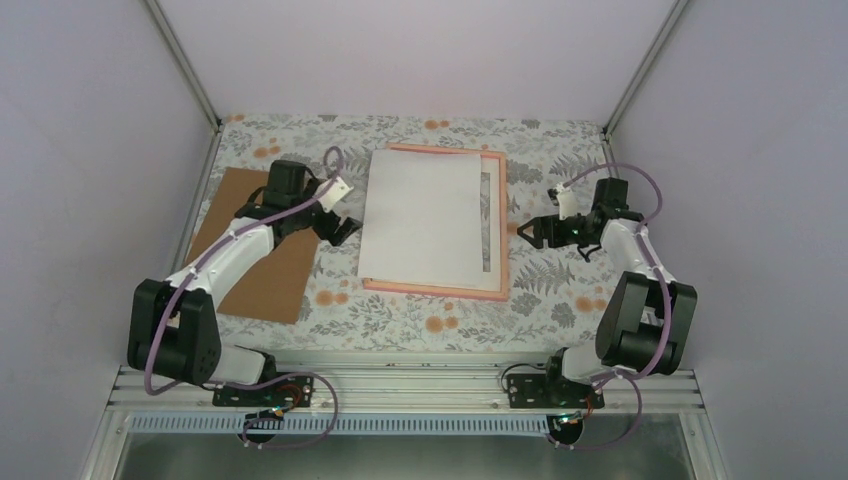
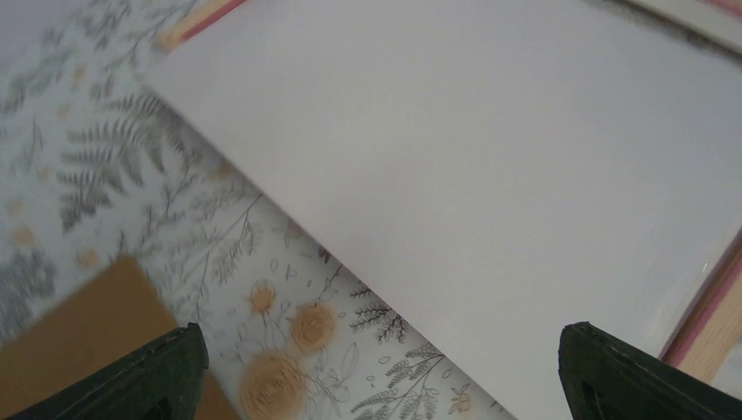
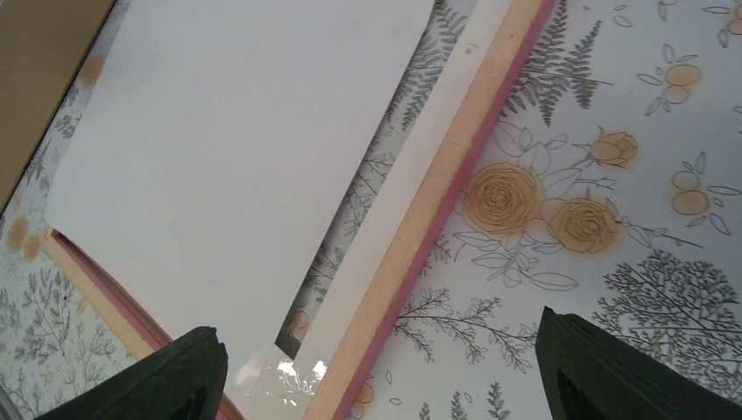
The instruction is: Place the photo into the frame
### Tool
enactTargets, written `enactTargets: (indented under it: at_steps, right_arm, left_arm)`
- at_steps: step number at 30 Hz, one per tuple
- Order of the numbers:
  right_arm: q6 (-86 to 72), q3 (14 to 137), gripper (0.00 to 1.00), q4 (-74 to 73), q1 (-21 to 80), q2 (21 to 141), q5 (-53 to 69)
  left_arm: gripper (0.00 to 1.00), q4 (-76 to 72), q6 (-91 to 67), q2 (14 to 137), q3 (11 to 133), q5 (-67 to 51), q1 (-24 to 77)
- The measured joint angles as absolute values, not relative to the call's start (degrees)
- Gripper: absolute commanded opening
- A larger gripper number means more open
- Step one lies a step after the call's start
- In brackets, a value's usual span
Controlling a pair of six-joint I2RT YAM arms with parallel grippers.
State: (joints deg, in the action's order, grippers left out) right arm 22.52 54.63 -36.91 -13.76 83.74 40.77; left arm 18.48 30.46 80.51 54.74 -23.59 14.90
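The pink frame (image 1: 432,289) lies flat at mid-table, back side up, with a white mat strip (image 3: 418,153) along its right inner edge. The photo (image 1: 420,215) rests on it as a plain white sheet, blank side up and shifted left, so its left edge overhangs the frame. A narrow gap on the right shows the tablecloth. My left gripper (image 1: 345,228) is open at the sheet's left edge (image 2: 490,157), holding nothing. My right gripper (image 1: 527,230) is open just right of the frame's right rail (image 3: 455,175), also empty.
A brown backing board (image 1: 255,250) lies on the floral tablecloth at the left, partly under my left arm. A piece of clear tape (image 3: 280,372) sits at the mat's near corner. Enclosure walls stand close on both sides.
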Motion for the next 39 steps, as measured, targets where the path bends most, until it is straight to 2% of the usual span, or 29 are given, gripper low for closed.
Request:
enactTargets:
  at_steps: [4, 9, 13, 17, 23, 31, 33, 39]
  right_arm:
    - [22.7, 54.7, 0.87, -37.1, -12.2, 83.7, 40.6]
    - [22.6, 55.3, 0.88, -37.2, -11.6, 83.8, 40.2]
    - [22.5, 55.9, 0.88, -37.1, -11.6, 83.8, 40.1]
    - [22.3, 56.0, 0.88, -37.1, -11.6, 83.7, 39.9]
    - [21.4, 56.0, 0.88, -37.0, -11.6, 83.7, 39.7]
    - [20.9, 56.1, 0.88, -36.9, -11.6, 83.7, 39.2]
    - [20.9, 56.2, 0.88, -36.9, -11.6, 83.7, 39.0]
    - [20.9, 56.6, 0.88, -37.0, -11.6, 83.7, 38.7]
  left_arm:
    - [1.0, 21.0, 20.3, 82.0, 56.1, -27.1, 10.2]
    - [1.0, 20.9, 6.1, 95.2, 64.9, -38.7, 4.9]
    - [0.91, 21.1, -0.1, 100.4, 64.9, -44.0, 4.0]
    - [0.82, 20.3, -3.8, 106.0, 65.9, -47.0, 4.4]
    - [0.79, 19.8, -5.4, 114.9, 72.0, -48.1, 4.8]
    - [0.69, 19.8, -5.9, 120.5, 76.7, -48.1, 7.3]
    - [0.62, 19.5, -5.9, 121.4, 77.3, -48.3, 8.2]
    - [0.25, 20.0, -6.4, 122.4, 78.2, -47.8, 9.2]
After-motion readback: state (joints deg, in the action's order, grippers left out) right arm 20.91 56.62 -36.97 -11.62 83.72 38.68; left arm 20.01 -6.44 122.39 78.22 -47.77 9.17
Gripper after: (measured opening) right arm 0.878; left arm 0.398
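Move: The photo lies white side up, its middle about 6 cm ahead of the left hand, 14 cm to its right and 14 cm below. The frame under it has its middle 5 cm ahead and 17 cm to the right, just as low; the brown board lies level with the hand, some 22 cm to its left. From the right hand, the photo's middle is about 6 cm ahead, 22 cm to the left and 10 cm down. To the photo's left edge, about midway along, the left hand goes down some 12 cm and forward about 8, sidling right near the end. The wrist turns clockwise and rolls until the fingers point right and down, one over the white sheet, the other just outside its edge. They close from wide open to under half; contact can't be made out. ##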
